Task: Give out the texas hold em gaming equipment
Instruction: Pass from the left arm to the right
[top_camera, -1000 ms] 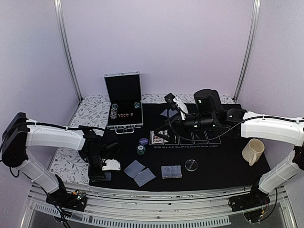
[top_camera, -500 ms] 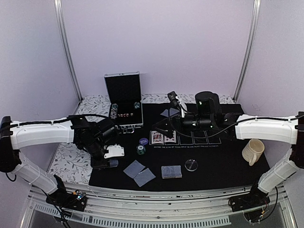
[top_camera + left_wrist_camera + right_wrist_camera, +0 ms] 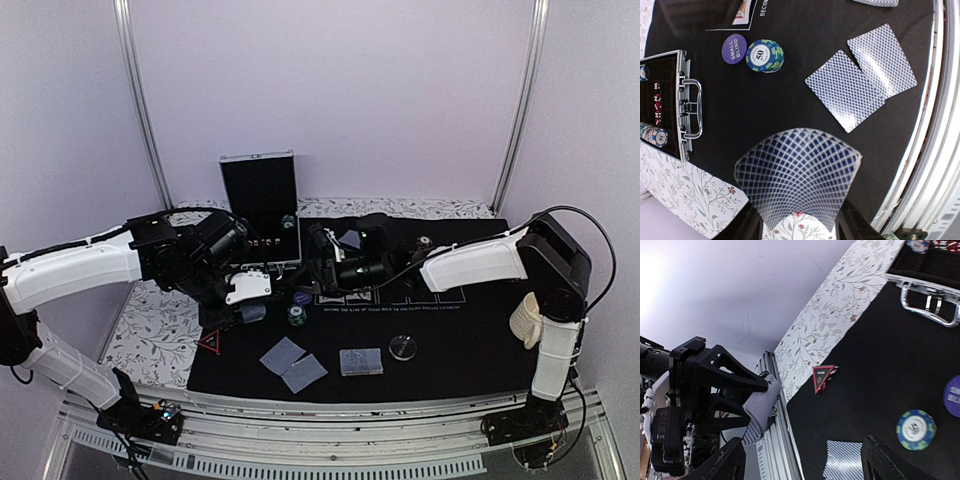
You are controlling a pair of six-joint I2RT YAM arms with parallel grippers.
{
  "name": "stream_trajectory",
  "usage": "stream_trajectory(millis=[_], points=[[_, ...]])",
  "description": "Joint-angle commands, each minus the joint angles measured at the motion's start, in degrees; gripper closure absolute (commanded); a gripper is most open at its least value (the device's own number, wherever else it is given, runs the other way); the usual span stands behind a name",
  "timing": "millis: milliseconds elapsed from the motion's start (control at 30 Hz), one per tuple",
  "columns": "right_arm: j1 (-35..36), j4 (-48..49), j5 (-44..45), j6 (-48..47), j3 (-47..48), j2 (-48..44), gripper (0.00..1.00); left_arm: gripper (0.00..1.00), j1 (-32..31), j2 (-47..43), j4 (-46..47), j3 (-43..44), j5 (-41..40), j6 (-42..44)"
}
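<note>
My left gripper (image 3: pixel 800 222) is shut on a grey-blue backed playing card (image 3: pixel 797 172), which bows between its fingers above the black mat's left front corner. In the top view this left gripper (image 3: pixel 243 313) hangs over the mat's left edge. Two more cards (image 3: pixel 292 363) lie face down at the front, with a deck (image 3: pixel 361 361) and a clear disc (image 3: pixel 403 347) to their right. A green chip (image 3: pixel 296 315) and a purple small-blind disc (image 3: pixel 302 297) sit mid-mat. The red triangle marker (image 3: pixel 209 342) lies at the mat's left edge. My right gripper (image 3: pixel 320 272) hovers open and holds nothing.
An open metal case (image 3: pixel 262 215) with chips stands at the back left. A cream cup (image 3: pixel 530 320) sits at the right on the mat (image 3: pixel 470 340). Face-up cards lie in the mat's printed rectangles, partly under the right arm. The aluminium table rail (image 3: pixel 777 450) runs close by.
My left arm lifted and swung back and right with the card, uncovering the red triangle. My right arm swept left across the mat, its jaws narrowing slightly.
</note>
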Motion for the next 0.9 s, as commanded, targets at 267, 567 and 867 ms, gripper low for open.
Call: stream_trajectory(millis=[267, 567, 867], points=[[5.15, 8.80, -7.59, 7.91, 10.11, 10.91, 0.24, 0.51, -0.89, 0.05, 0.94, 1.80, 0.64, 0.43], [6.47, 10.25, -8.99, 9.65, 12.09, 13.96, 0.39, 0.51, -0.95, 0.72, 1.50, 2.36, 0.53, 0.08], [6.44, 10.25, -11.31, 9.93, 13.28, 14.94, 0.77, 0.51, -0.96, 0.94, 1.78, 2.92, -0.04, 0.15]])
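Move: Behind and to the left of the right gripper, at roughly its own height, the card deck's middle lies about 5 cm back and 9 cm left. The left fingers hold that deck by its bent sides, its middle some 3 cm to the right of their hand point. From the right hand, the green chip stack stands 12 cm below, 1 cm back and 1 cm right; the two loose cards lie about 12 cm back, straight in line and 13 cm down. Reaching left about 7 cm and back some 4 cm towards the deck's free end, the right hand turns about 15 degrees, mostly counter-clockwise, and eases to a stop. Its wide-open fingers straddle the deck, one across the upper face, and close to about a third open. The left hand stays put and keeps its squeeze on the deck; whether the right pads touch yet can't be seen. ##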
